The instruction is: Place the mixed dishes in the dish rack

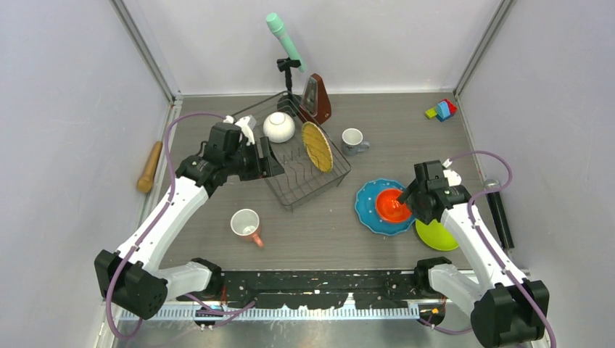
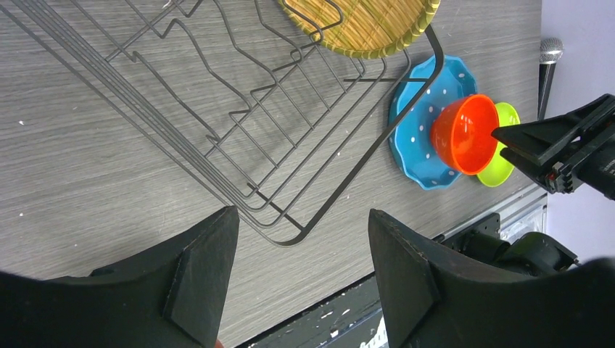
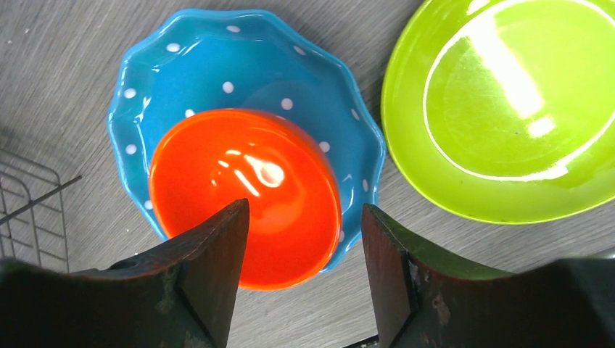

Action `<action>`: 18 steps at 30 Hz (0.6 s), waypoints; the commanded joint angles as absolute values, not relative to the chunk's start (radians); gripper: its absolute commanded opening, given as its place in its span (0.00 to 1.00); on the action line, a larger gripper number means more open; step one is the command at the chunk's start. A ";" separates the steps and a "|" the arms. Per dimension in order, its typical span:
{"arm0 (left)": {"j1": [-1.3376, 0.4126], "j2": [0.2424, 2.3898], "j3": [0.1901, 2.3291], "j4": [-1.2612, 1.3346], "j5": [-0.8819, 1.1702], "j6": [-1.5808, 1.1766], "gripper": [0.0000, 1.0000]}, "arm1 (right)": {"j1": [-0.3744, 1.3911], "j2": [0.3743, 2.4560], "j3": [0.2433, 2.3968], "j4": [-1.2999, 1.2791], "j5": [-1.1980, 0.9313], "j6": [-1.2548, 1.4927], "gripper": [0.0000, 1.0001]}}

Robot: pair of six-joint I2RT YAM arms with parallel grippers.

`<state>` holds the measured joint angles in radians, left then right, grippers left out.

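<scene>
The black wire dish rack [image 1: 308, 181] holds a white bowl [image 1: 278, 127] and a yellow woven plate [image 1: 317, 146] standing upright. My left gripper [image 1: 270, 161] hovers open at the rack's left side, nothing between its fingers [image 2: 210, 254]. The orange bowl [image 3: 246, 188] sits on the blue dotted plate [image 3: 239, 58], with the lime green plate [image 3: 508, 109] beside it. My right gripper [image 3: 304, 205] is open and straddles the orange bowl's near rim, one finger over the inside and one outside. A pink mug [image 1: 246, 225] lies on the table. A small grey mug [image 1: 353, 141] stands right of the rack.
A brown metronome [image 1: 317, 99] stands behind the rack next to a green microphone on a stand [image 1: 284, 36]. A wooden rolling pin [image 1: 150, 167] lies at the far left. Toy blocks [image 1: 442, 109] sit at the back right, and a black microphone [image 1: 497, 210] lies along the right edge.
</scene>
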<state>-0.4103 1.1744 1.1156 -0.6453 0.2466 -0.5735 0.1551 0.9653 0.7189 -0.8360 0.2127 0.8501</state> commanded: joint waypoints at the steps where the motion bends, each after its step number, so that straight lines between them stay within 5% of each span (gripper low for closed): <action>1: -0.413 1.177 1.117 -0.598 0.241 -0.584 0.68 | 0.157 0.950 0.683 -0.806 0.260 0.911 0.63; 11: -0.413 1.184 1.122 -0.609 0.224 -0.574 0.68 | 0.158 0.925 0.598 -0.693 0.177 0.955 0.54; 13: -0.413 1.184 1.123 -0.607 0.225 -0.575 0.68 | 0.158 0.916 0.609 -0.699 0.183 0.943 0.45; 16: -0.413 1.185 1.124 -0.602 0.229 -0.576 0.68 | 0.158 0.905 0.645 -0.708 0.181 0.903 0.09; 18: -0.413 1.187 1.124 -0.596 0.238 -0.578 0.69 | 0.157 0.890 0.685 -0.728 0.187 0.873 0.01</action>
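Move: The orange bowl's middle lies about 5 cm to the right gripper's left, 1 cm ahead and 5 cm below. The blue plate under the bowl is some 6 cm left and 8 cm below; the green plate is about 8 cm right, 5 cm back and 8 cm down. The grey mug stands roughly 19 cm ahead and 16 cm left. From the left gripper, the orange bowl is about 31 cm right, 7 cm back and 18 cm below. Lower the right gripper about 3.5 cm over the orange bowl's right-hand rim, easing back some 1 cm, so that one finger goes inside the bowl and the other outside. Then close the fingers nearly shut to pinch the wall, starting up again by about 1 cm as they close. ##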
